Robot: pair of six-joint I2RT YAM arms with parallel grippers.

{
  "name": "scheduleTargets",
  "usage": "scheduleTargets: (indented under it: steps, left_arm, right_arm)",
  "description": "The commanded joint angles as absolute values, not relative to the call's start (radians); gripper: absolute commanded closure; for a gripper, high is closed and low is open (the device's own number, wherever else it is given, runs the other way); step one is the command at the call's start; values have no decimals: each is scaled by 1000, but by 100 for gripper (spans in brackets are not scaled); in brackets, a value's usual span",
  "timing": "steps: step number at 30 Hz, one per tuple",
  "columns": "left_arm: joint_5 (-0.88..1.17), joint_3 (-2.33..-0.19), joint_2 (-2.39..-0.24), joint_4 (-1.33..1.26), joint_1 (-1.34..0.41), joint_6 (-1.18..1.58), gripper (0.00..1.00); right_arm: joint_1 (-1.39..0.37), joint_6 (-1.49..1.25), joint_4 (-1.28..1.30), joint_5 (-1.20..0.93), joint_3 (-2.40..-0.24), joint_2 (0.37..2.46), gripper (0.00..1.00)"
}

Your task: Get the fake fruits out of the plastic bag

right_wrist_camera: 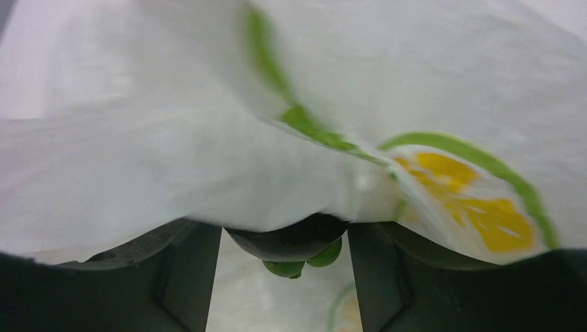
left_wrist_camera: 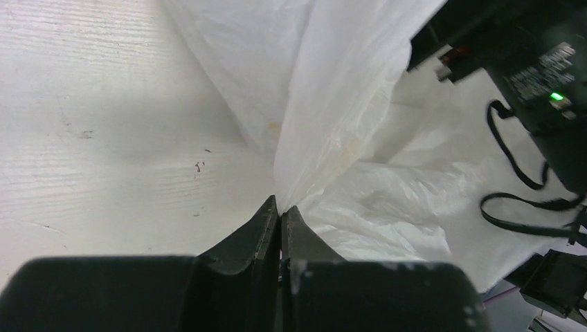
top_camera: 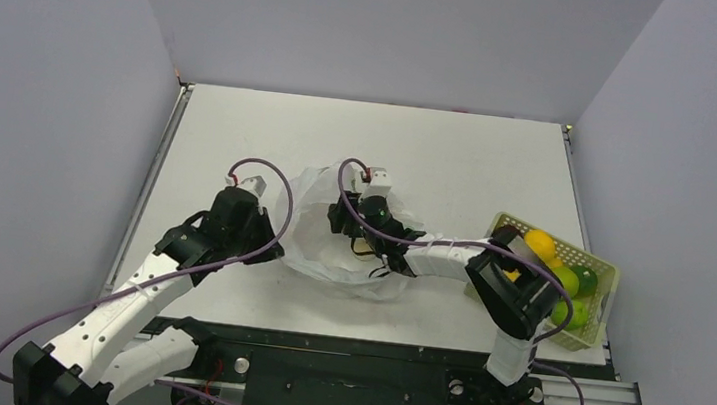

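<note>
The plastic bag [top_camera: 314, 253] lies crumpled and open at the middle of the table. My left gripper [top_camera: 271, 232] pinches its left edge; in the left wrist view the jaws [left_wrist_camera: 280, 206] are shut on the white film [left_wrist_camera: 332, 104]. My right gripper [top_camera: 362, 243] reaches down into the bag's mouth. In the right wrist view a dark purple round fruit [right_wrist_camera: 291, 242] with small green leaves sits between the two fingers [right_wrist_camera: 187, 277], touching both, so my right gripper [right_wrist_camera: 284, 232] is shut on it. A fold of the bag [right_wrist_camera: 208, 138] with a yellow-green logo drapes over the fruit's top and the fingertips.
A pale yellow-green perforated basket [top_camera: 585, 257] stands at the right edge of the table, holding a yellow fruit [top_camera: 539, 244] and green ones [top_camera: 570, 280]. The right arm's elbow [top_camera: 511, 289] hangs just in front of it. Grey walls close in the table's sides.
</note>
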State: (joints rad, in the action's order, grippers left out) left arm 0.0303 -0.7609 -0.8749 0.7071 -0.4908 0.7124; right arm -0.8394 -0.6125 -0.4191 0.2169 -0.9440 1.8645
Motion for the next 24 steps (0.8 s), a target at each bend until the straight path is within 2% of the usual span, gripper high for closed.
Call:
scheduleTargets:
  steps: [1, 6, 9, 15, 19, 24]
  left_arm:
    - [13, -781, -935, 630, -470, 695, 100]
    - [-14, -829, -1047, 609, -425, 681, 100]
    - [-45, -865, -1125, 597, -390, 680, 100]
    - [-80, -1015, -1267, 575, -310, 668, 100]
    - [-108, -1116, -1348, 592, -242, 658, 100]
    - [-160, -1223, -1438, 601, -145, 603, 100]
  right_arm:
    - [-855, -547, -517, -55, -925, 1686, 80]
    - [-851, -544, -413, -102, -935, 1555, 85]
    - [-850, -503, -254, -127, -1044, 1514, 91]
    - [-844, -502, -146, -145, -1158, 1461, 99]
    - [-816, -495, -63, 9, -1166, 1384, 100]
    - [-716, -492, 96, 187, -1072, 1238, 100]
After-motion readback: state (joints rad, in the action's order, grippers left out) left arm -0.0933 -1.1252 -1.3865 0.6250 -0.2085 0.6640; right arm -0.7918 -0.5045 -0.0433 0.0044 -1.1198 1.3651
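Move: In the right gripper is the dark round fruit, still down inside the white bag, whose middle is about 3 cm right, 2 cm back and slightly below that hand. The fruit basket lies some 45 cm to this hand's right and 8 cm back, at about its height. For the left hand, pinching the bag's rim, the bag's middle is about 14 cm right, 5 cm ahead and 9 cm below; the basket is some 56 cm right, about level, 10 cm down. Lifting the dark fruit some 23 cm straight up out of the bag, the right hand keeps its grip, first easing back about 5 cm and a little left, then swinging right near the top; its fingertips tip upward slightly. The left hand keeps the rim pinched and pulls it about 15 cm forward and 6 cm left, dipping and rising again, turning some 20 degrees counter-clockwise. ##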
